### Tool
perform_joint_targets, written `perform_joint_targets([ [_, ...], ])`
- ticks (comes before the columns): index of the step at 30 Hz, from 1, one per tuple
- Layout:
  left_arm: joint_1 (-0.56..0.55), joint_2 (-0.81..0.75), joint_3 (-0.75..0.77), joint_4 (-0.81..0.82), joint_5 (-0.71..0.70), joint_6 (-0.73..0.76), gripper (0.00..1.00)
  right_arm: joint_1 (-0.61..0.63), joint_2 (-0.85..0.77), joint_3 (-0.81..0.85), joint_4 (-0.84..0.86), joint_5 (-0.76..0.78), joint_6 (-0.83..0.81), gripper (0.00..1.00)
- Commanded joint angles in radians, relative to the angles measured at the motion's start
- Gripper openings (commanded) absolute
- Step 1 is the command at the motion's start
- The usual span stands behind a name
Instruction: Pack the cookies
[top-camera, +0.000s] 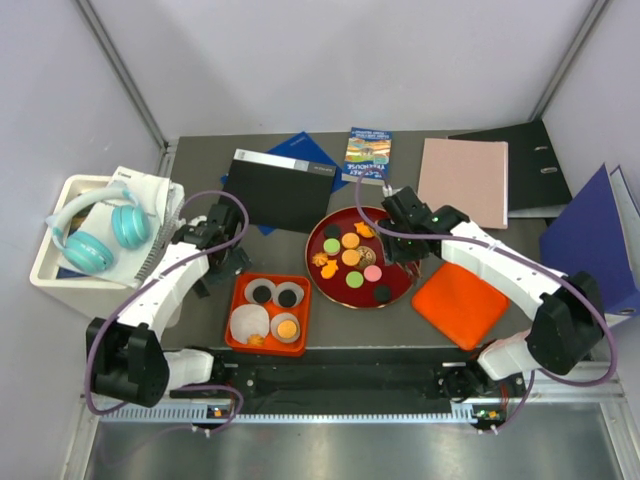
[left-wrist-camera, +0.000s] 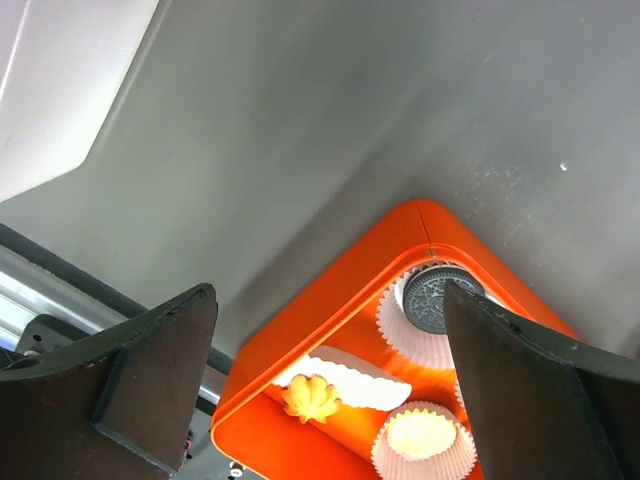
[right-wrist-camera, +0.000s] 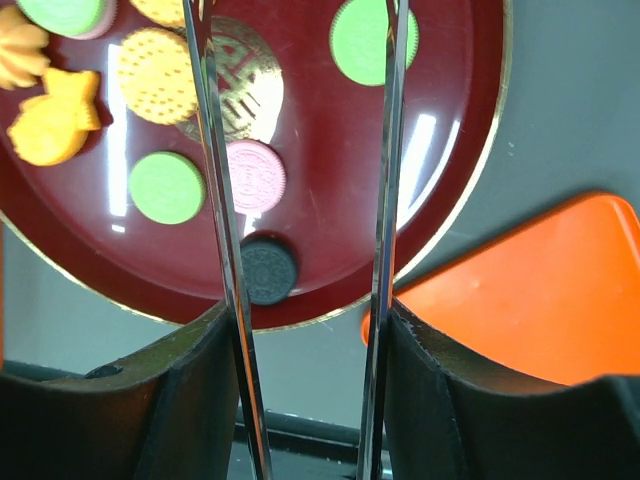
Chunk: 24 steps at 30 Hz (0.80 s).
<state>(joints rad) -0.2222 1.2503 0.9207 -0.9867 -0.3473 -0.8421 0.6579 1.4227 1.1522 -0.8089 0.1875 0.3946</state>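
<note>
Cookies (top-camera: 350, 257) in green, orange, yellow, pink and black lie on a dark red plate (top-camera: 335, 296). My right gripper (top-camera: 392, 248) hangs over the plate's right side. In the right wrist view, my right gripper (right-wrist-camera: 295, 40) stands open with cookies between its thin blades. A pink cookie (right-wrist-camera: 256, 175) and a black one (right-wrist-camera: 268, 268) sit by the left blade. My left gripper (top-camera: 218, 262) is wide open above the far left corner of the orange tray (top-camera: 268, 277). That tray (left-wrist-camera: 330, 290) holds white paper cups, two black cookies (left-wrist-camera: 432, 300), a yellow one (left-wrist-camera: 420, 435) and a flower cookie (left-wrist-camera: 310, 398).
An orange lid (top-camera: 460, 303) lies right of the plate. A white box with teal headphones (top-camera: 95, 235) stands at the left. A black folder (top-camera: 280, 188), a booklet (top-camera: 367, 153), a pink folder (top-camera: 463, 180) and binders (top-camera: 590, 240) line the back and right.
</note>
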Motion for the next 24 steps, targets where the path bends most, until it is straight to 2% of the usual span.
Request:
perform_joint_targets([
  [1, 0.006, -0.046, -0.006, 0.016, 0.007, 0.012, 0.99, -0.029, -0.016, -0.026, 0.019, 0.033, 0.024, 0.51],
  [24, 0.006, -0.035, -0.028, 0.042, 0.054, 0.046, 0.99, -0.046, -0.002, -0.184, 0.076, -0.023, 0.09, 0.51],
])
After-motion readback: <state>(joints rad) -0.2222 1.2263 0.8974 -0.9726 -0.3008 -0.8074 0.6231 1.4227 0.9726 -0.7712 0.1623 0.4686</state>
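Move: The right hand holds the spread tongs, tips forward; the right-hand green cookie lies roughly 17 cm ahead of this hand, 3 cm left and 10 cm below. At that height the orange flower cookie is some 21 cm ahead and 5 left, the pink cookie 11 ahead and 7 left, and the dark cookie 5 ahead and 5 left. From the left hand the green cookie is about 19 cm ahead, 37 right. Still holding the spread tongs, the right hand sinks about 5 cm towards the plate, easing back and right. ##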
